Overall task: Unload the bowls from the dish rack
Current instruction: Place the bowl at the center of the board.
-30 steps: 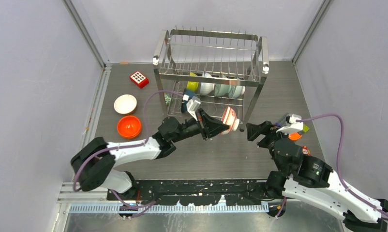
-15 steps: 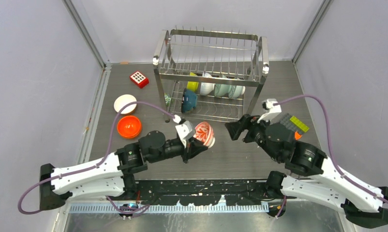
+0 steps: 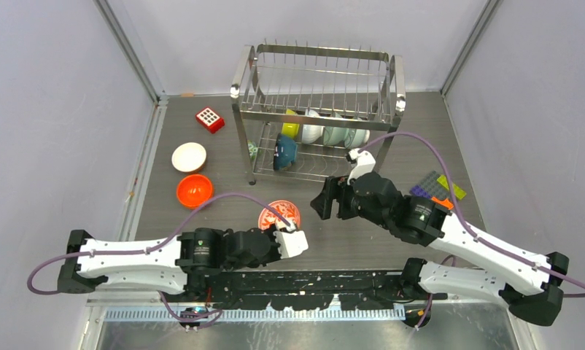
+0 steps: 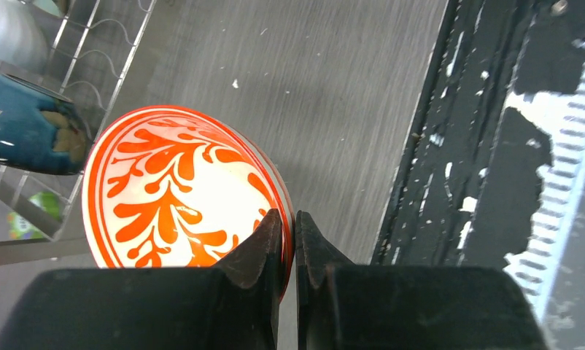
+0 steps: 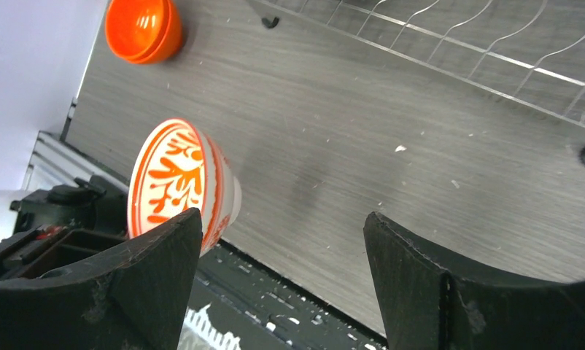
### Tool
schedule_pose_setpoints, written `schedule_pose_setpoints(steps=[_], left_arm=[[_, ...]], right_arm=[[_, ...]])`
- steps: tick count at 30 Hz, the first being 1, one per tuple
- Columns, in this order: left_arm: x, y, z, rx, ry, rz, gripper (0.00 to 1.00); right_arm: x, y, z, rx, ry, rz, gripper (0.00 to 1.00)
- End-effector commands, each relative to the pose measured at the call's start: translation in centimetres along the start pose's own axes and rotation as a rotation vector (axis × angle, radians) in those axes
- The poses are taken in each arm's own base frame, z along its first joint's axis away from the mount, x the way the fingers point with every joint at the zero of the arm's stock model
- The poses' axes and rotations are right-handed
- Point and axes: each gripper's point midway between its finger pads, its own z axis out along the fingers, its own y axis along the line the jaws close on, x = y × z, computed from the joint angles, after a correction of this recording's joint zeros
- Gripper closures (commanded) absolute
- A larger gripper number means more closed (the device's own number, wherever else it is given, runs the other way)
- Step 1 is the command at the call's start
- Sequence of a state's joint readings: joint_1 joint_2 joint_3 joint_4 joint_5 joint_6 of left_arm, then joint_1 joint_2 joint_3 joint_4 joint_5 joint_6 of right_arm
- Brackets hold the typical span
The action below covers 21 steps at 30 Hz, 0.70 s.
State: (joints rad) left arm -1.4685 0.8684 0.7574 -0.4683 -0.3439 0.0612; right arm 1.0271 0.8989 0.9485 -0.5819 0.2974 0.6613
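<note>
The steel dish rack [image 3: 319,95] stands at the back of the table. On its lower tier sit lime-yellow [image 3: 291,127], white [image 3: 310,130] and pale teal [image 3: 335,135] bowls, with a dark blue bowl [image 3: 284,152] in front. My left gripper [image 3: 288,227] is shut on the rim of a red-and-white patterned bowl [image 3: 279,215], held tilted near the table's front edge. In the left wrist view, one finger is inside the patterned bowl [image 4: 173,189] and one outside. My right gripper [image 3: 324,198] stands open and empty in front of the rack, and the patterned bowl [image 5: 176,182] shows beyond its left finger.
A white bowl [image 3: 189,157] and an orange bowl [image 3: 195,191] sit on the table at the left. A red dotted block [image 3: 210,119] lies left of the rack. Flat coloured bricks [image 3: 439,188] lie at the right, partly behind my right arm.
My left arm has drawn the patterned bowl back from the rack front to the near left of the table. My right arm has swung left.
</note>
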Motion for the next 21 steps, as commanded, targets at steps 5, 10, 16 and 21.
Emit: schedule_pose_setpoints(steps=[5,10,16,21], left_arm=[[-2.4,0.9,-0.8,-0.027,-0.059,0.196,1.0],[-2.1,-0.2,-0.9,0.038,-0.046,0.207,1.0],[-1.5,-0.7,-1.2,0.073,-0.029,0.212,1.0],[-1.2,-1.4,-0.9,0.103,-0.012,0.203,1.0]], right_arm=[[1.8,3.8,0.5,-0.098,0.201,0.023,0.19],[2.6,4.5,1.7,-0.091,0.24,-0.026,0.21],[2.7,5.1,2.8,-0.053,0.277,-0.08,0.28],[3.2,4.6,3.8,0.043,0.302,-0.185,0.39]])
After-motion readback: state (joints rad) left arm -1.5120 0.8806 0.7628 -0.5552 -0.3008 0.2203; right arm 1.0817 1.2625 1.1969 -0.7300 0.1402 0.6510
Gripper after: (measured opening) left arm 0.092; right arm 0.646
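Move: The patterned bowl hangs in the left hand, pinched by its rim, its middle about 5 cm ahead, 1 cm right of that hand and level with it. From the open right hand, the bowl's middle is some 12 cm left, 4 cm back and 4 cm lower. The blue bowl in the rack stands about 17 cm ahead of the right hand, 12 cm left and 17 cm below. The orange bowls sit roughly 18 cm ahead of the left hand, 26 cm left and 14 cm down. The left hand still pinches the patterned bowl's rim, easing slightly back and down as it turns some 10 degrees clockwise. To meet it, the right hand travels about 6 cm left and 3 cm down towards the bowl's free rim, tipping down and turning counter-clockwise, its fingers closing partway around that edge; whether they touch can't be seen. ##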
